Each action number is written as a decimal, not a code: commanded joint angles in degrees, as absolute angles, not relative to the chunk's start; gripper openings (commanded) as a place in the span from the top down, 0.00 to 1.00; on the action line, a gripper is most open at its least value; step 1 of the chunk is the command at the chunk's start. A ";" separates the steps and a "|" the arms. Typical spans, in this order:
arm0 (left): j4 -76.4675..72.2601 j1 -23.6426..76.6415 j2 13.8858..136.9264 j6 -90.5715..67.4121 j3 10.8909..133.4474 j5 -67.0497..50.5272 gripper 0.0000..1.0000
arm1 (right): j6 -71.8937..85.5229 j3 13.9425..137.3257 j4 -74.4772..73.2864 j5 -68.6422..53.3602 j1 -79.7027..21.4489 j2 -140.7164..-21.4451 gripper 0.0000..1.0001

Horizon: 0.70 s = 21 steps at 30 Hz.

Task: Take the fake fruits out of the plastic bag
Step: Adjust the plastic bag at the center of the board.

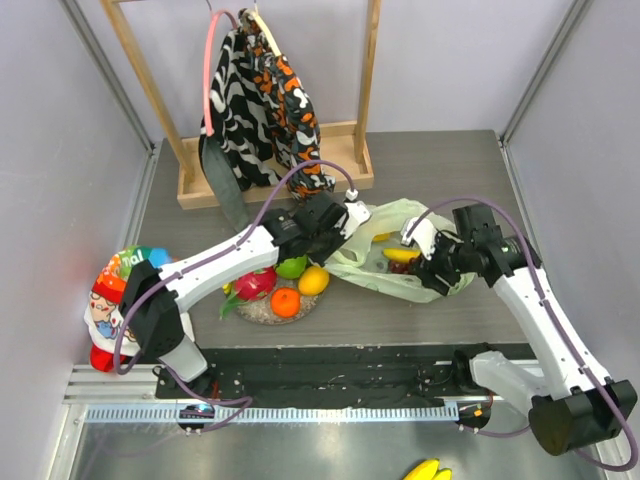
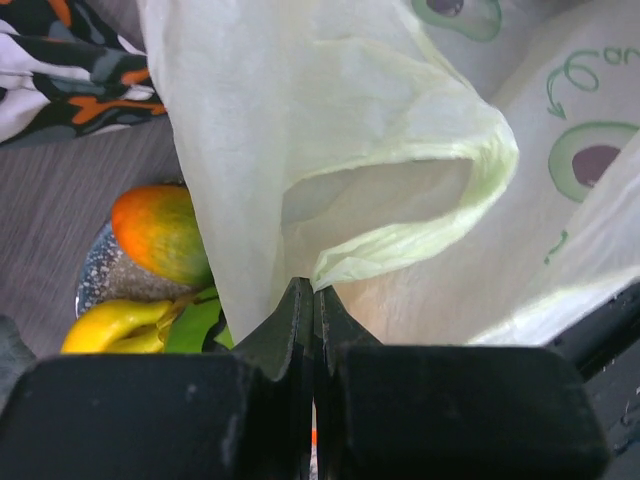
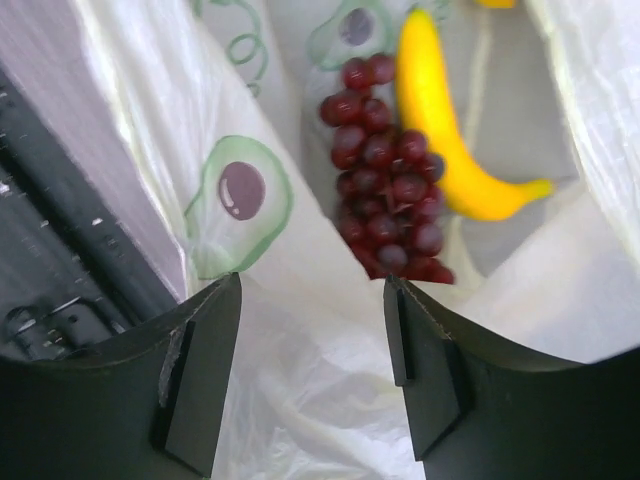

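Observation:
The pale-green plastic bag lies mid-table with avocado prints on it. My left gripper is shut on the bag's rim at its left side; in the left wrist view the gripper pinches the film, jaws pressed together. My right gripper is at the bag's right side. In the right wrist view it stands open above crumpled bag film, holding nothing. Inside the bag lie purple grapes and a yellow banana, which also shows from above.
Left of the bag, a speckled plate holds a dragon fruit, orange and mango. A wooden rack with patterned cloth stands behind. A colourful toy sits far left. Bananas lie at the bottom edge.

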State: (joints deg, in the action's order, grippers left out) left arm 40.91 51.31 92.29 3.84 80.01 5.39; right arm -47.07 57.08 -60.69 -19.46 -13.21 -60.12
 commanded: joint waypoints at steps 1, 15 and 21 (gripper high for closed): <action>33.76 51.85 91.32 1.58 78.40 8.69 1.00 | -45.53 56.24 -48.70 -14.33 -13.54 -63.96 0.36; 28.13 51.94 87.98 4.48 73.22 14.59 1.00 | -52.56 85.95 -56.69 -19.50 -13.62 -96.15 0.39; 27.42 51.94 88.15 5.18 73.82 13.45 1.00 | -54.22 94.82 -61.77 -21.88 -13.80 -102.82 0.61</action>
State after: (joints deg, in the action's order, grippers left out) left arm 30.59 51.77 90.67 3.99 72.88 13.08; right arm -51.29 88.60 -56.49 -19.09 -13.65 -99.90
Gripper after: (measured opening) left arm 0.012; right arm 0.453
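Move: The plastic bag's far rim lies about 17 cm ahead of the open right hand, 4 cm to its left and some 5 cm lower. Inside the bag the grapes are roughly 4 cm ahead and 7 cm left, the banana 6 cm ahead and 7 cm left, both some 12 cm below. From the left hand, already shut on the bag's left edge, that far rim is about 12 cm ahead, 19 cm right and 5 cm lower. Left still pinching the bag, the right hand reaches about 16 cm forward to its far rim, fingers narrowing. ##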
